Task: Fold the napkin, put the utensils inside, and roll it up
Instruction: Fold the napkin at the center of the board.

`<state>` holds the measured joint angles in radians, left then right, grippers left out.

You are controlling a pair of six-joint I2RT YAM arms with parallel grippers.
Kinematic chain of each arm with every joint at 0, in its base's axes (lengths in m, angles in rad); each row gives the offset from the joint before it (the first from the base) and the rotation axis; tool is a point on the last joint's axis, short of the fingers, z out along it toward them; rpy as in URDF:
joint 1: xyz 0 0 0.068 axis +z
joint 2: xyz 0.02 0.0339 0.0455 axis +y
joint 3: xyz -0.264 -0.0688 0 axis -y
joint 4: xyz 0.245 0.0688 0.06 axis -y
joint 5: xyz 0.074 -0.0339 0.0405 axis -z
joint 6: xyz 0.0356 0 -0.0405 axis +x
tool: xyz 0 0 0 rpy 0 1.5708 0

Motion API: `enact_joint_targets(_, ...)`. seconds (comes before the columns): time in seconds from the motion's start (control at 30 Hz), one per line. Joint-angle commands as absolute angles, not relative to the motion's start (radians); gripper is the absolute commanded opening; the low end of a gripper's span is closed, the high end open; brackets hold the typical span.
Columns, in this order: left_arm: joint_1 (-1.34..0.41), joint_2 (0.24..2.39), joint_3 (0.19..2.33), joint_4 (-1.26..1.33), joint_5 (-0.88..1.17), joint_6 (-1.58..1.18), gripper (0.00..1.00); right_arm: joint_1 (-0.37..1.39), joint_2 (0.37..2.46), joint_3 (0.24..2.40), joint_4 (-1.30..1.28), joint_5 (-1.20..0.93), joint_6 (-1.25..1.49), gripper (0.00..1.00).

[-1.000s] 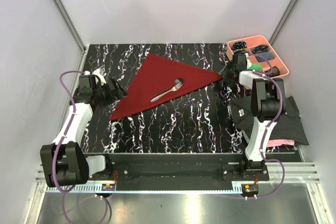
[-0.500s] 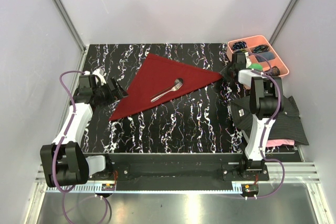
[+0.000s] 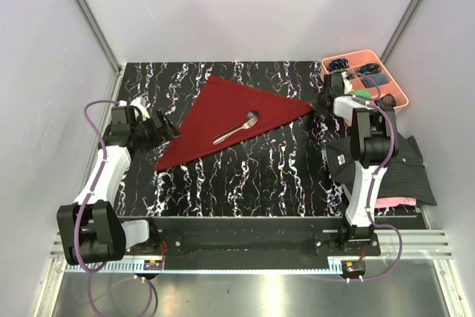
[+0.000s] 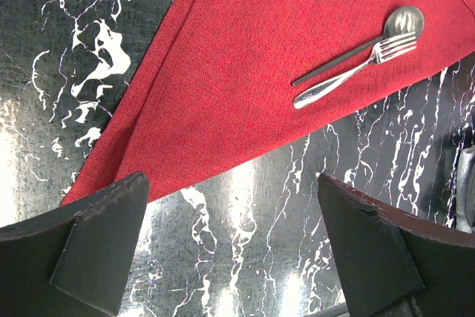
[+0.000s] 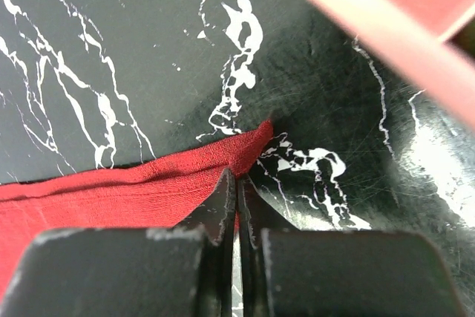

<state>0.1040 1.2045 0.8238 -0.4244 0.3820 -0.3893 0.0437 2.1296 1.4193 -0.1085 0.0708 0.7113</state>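
Note:
The maroon napkin [image 3: 223, 113] lies folded in a triangle on the black marbled table. The silver fork [image 3: 236, 130] lies on it. In the left wrist view the fork [image 4: 349, 79] and the spoon [image 4: 404, 18] lie side by side on the napkin [image 4: 245, 57]. My left gripper [image 3: 167, 125] is open and empty just off the napkin's left corner, its jaws wide apart over bare table [image 4: 231, 206]. My right gripper [image 3: 320, 102] is shut on the napkin's right corner, with red cloth [image 5: 111, 194] pinched between the fingertips [image 5: 236, 180].
A pink tray [image 3: 393, 83] with several small items stands at the back right, close behind my right gripper. A dark striped shirt [image 3: 408, 172] and a pink cloth [image 3: 397, 203] lie at the right edge beside the right arm.
My right arm has shifted a little to the left at the napkin's right corner. The left arm, the napkin and the utensils have not moved.

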Motion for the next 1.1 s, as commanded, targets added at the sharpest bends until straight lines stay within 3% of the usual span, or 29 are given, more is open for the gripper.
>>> enact_joint_targets(0.0,0.112,1.178,0.815,-0.382,0.407,-0.385,0.99,0.078,2.088,1.428,-0.152,0.098,0.666,0.0)
enact_joint_targets(0.47,0.112,1.164,0.807,-0.376,0.423,-0.388,0.99,0.348,1.931,1.433,-0.055,0.02,0.66,0.0)
enact_joint_targets(1.07,0.112,1.166,0.801,-0.374,0.439,-0.397,0.99,0.615,2.055,1.532,-0.018,-0.109,0.738,0.0)
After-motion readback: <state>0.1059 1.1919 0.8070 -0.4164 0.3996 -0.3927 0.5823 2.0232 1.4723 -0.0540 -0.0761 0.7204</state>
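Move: My right hand already pinches the napkin's right corner, down at the board. The spoon and fork, lying together on the folded napkin, are about 30 cm to its left and 10 cm nearer to me, at much the same height. The napkin's far corner lies some 40 cm left and 13 cm ahead; the orange tray sits about 20 cm right and 8 cm ahead. From my left hand the utensils are roughly 23 cm right, 12 cm ahead and 12 cm below. Keeping the napkin's right corner pinched in my shut right fingers, I sweep it about 30 cm left, away from the orange tray and over to the utensils, lifting some 9 cm early on and then staying level as I draw back towards my base. My wrist turns roughly 35 degrees counter-clockwise on the way. ##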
